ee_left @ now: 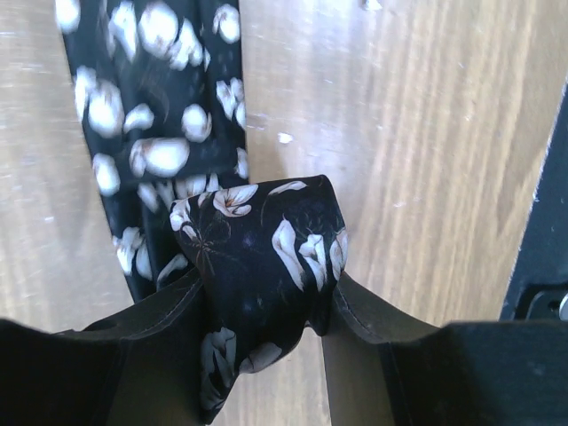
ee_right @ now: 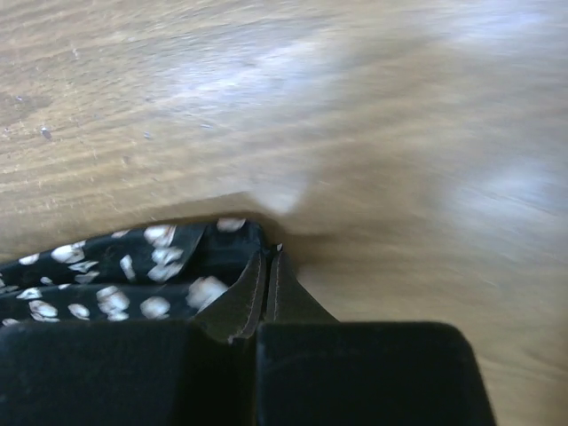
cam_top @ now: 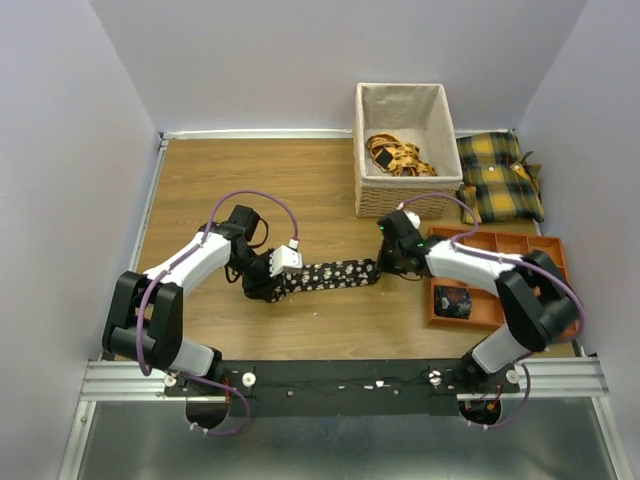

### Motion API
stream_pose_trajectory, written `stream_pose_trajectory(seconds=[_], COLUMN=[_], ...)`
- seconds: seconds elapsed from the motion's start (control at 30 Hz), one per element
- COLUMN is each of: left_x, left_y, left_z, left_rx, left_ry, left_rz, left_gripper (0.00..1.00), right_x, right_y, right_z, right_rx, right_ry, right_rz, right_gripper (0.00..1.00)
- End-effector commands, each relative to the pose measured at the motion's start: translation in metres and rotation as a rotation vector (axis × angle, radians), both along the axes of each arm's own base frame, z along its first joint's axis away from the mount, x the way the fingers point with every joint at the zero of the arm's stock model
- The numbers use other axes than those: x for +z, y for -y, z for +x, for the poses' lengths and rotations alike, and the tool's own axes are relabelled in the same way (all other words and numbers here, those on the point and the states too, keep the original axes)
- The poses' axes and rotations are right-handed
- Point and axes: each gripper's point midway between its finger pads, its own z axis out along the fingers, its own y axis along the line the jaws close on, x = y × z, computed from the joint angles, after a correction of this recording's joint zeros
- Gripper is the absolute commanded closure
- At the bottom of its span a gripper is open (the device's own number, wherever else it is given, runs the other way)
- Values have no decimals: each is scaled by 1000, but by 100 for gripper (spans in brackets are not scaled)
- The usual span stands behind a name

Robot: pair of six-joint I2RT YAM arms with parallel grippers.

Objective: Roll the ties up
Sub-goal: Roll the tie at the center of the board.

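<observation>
A black tie [cam_top: 330,274] with small white flowers lies stretched across the wooden table between my two grippers. My left gripper [cam_top: 268,283] is closed on its folded left end; in the left wrist view the fold [ee_left: 266,240] bulges up between the fingers of the left gripper [ee_left: 266,306], and the strip runs away to the upper left. My right gripper [cam_top: 388,262] sits at the tie's right end. In the right wrist view the right gripper [ee_right: 269,259] has its fingers pressed together on the end edge of the tie [ee_right: 115,284]. A rolled tie [cam_top: 452,300] rests in the orange tray.
An orange compartment tray [cam_top: 520,245] sits to the right, close behind my right arm. A wicker basket [cam_top: 400,195] holding a yellow patterned bundle stands at the back. Yellow-and-black plaid cushions [cam_top: 498,175] lie at the back right. White walls enclose the table.
</observation>
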Motion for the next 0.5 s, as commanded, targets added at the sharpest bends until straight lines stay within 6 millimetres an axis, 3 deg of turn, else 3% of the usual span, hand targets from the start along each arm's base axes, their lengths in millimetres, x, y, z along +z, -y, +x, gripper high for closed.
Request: stream_pose_trajectory(seconds=[0.0, 0.13, 0.2, 0.37, 0.47], left_x=[4, 1, 4, 20, 29], left_y=[-4, -6, -4, 14, 27], left_z=[11, 20, 27, 26, 26], left_rx=[85, 136, 148, 62, 25], left_ry=[-17, -14, -4, 44, 54], left_rz=[-30, -34, -51, -172, -210], left_gripper=[49, 49, 49, 49, 49], right_x=[23, 36, 32, 20, 12], right_y=[46, 57, 60, 43, 36], right_z=[-7, -12, -17, -28, -25], right_rx=[-65, -39, -30, 47, 62], right_ry=[51, 80, 66, 23, -6], right_rz=[-43, -53, -42, 44, 51], right_gripper=[99, 99, 99, 99, 99])
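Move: The right hand already pinches the tie's loose tail between its shut fingers. The strip runs to its left, with its middle about 11 cm off and roughly level fore and aft. The rolled tie in the tray lies some 16 cm to the right and 6 cm back; the basket's middle is around 23 cm ahead and 5 cm right. The left hand holds the rolled part, and from it the tail is roughly 22 cm right and 4 cm ahead. Up and to its right the right hand sweeps first, rising about 5 cm, then it sinks roughly 2 cm and eases back, still pinching the tail as it draws it away from the roll towards the tray. The left hand slides about 2.5 cm forward, edging right at the end, and keeps its half-open grip on the roll. ##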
